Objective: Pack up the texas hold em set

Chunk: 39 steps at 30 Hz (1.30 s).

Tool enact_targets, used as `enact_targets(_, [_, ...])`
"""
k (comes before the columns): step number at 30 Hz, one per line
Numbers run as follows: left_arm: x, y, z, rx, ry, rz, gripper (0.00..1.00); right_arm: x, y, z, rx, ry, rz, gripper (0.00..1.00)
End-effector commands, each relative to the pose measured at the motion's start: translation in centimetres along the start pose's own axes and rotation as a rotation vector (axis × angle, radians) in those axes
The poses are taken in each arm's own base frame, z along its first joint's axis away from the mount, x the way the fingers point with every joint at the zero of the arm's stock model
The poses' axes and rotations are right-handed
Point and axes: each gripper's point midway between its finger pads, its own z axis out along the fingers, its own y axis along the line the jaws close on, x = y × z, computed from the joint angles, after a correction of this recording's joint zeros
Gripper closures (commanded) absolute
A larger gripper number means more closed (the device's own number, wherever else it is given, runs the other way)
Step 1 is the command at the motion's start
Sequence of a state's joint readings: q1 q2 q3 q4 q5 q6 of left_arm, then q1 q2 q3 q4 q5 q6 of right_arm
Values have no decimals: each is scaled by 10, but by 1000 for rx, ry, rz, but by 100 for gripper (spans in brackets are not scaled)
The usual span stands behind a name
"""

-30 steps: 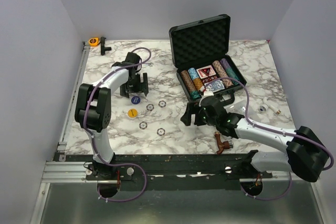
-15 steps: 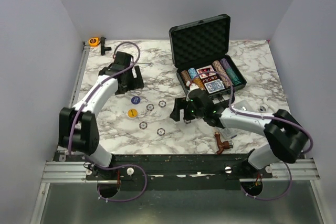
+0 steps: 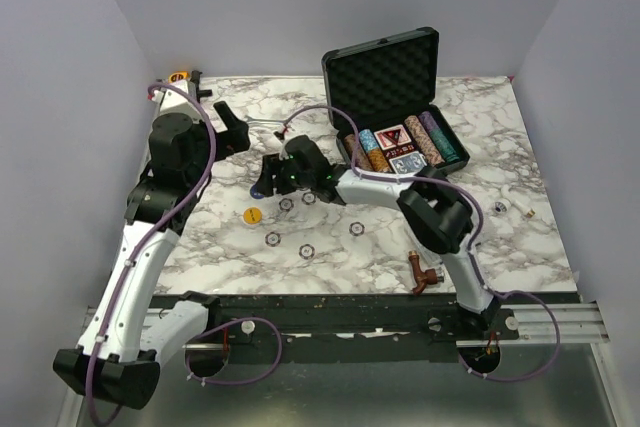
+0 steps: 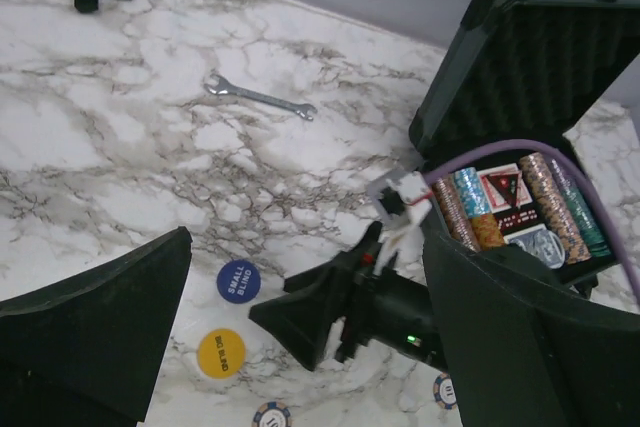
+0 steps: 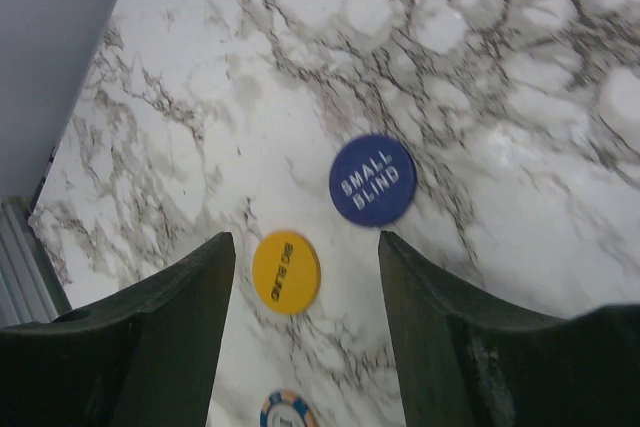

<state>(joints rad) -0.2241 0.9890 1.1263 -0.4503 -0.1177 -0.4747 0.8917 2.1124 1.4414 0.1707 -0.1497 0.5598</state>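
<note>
The black case (image 3: pixel 385 72) stands open at the back right, with rows of striped chips (image 3: pixel 400 147) and card decks in its tray. A blue "small blind" disc (image 5: pixel 372 179) and a yellow "big blind" disc (image 5: pixel 285 271) lie flat on the marble. Several loose chips (image 3: pixel 307 248) lie near them. My right gripper (image 5: pixel 305 239) hovers open just above the discs; the yellow one shows between its fingers (image 5: pixel 170 337). My left gripper (image 4: pixel 310 347) is raised and wide open, holding nothing, looking down on the right gripper (image 4: pixel 330 312).
A small wrench (image 3: pixel 262 122) lies behind the discs. An orange tape measure (image 3: pixel 180 77) and a black T-piece (image 3: pixel 197 87) sit at the back left corner. A brown pipe fitting (image 3: pixel 423 274) lies near the front edge. Small metal parts (image 3: pixel 500 208) lie at the right.
My right arm has swung left from beside the case to above the two discs, its jaws narrowing a little. My left arm has lifted and drawn back to the left, jaws wider.
</note>
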Motion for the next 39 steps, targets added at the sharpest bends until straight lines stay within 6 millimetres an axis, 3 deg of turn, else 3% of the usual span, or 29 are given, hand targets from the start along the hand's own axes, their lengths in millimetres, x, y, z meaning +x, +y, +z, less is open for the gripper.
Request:
enact_targets(1, [-15,-10,-14,67,-69,23,2,-4,22,42,-97,16,-18,42])
enact_targets(8, [-19,-23,-26,139,-74,8,1,0,22,76,-136,31,-41,58])
enact_targets(13, [-16,-30,-25,176,-53,2,1,10,21,92,-159,68,-41,61])
enact_targets(21, [-11,-31,-20,177,-24,4,1,41,-12,95,-69,126,-75,62])
enact_targets(24, [-10,-32,-18,183,-15,3,2,56,-35,80,30,164,-111,62])
enact_targets(27, [-8,-33,-18,182,-3,3,2,72,-66,51,177,187,-144,63])
enact_targets(32, [-10,-34,-20,190,-7,4,2,112,-93,-26,295,296,-156,64])
enact_targets(35, [-11,-27,-14,158,-4,8,1,117,-91,-59,302,310,-157,63])
enact_targets(37, [-12,-21,-11,138,10,-13,1,110,-77,-62,266,287,-181,61])
enact_targets(39, [-13,-19,-11,143,13,-27,1,104,-59,-52,207,254,-231,55])
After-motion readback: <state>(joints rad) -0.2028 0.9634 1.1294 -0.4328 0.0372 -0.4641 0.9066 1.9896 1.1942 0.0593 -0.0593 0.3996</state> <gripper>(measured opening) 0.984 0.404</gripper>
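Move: The right hand hangs about 7 cm above the table; the blue small blind button lies some 3 cm ahead of it and 3 cm to its left. From the same hand, the yellow big blind button is about 3 cm back and 4 cm left, one 10 chip about 5 cm right and level with it, and another 10 chip 10 cm right, 1 cm ahead. The left hand has the small blind button about 30 cm below, 4 cm to its right and 1 cm ahead. Leftward and a little forward first, the right hand sweeps about 8 cm past the small blind button, sinking to table height as its fingers narrow to roughly half open. It then doubles back about 15 cm right and 7 cm towards the base, fingers tipping some 20 degrees further down, dragging the button and a chip along the table. The left hand drifts a few centimetres up and right, open. ##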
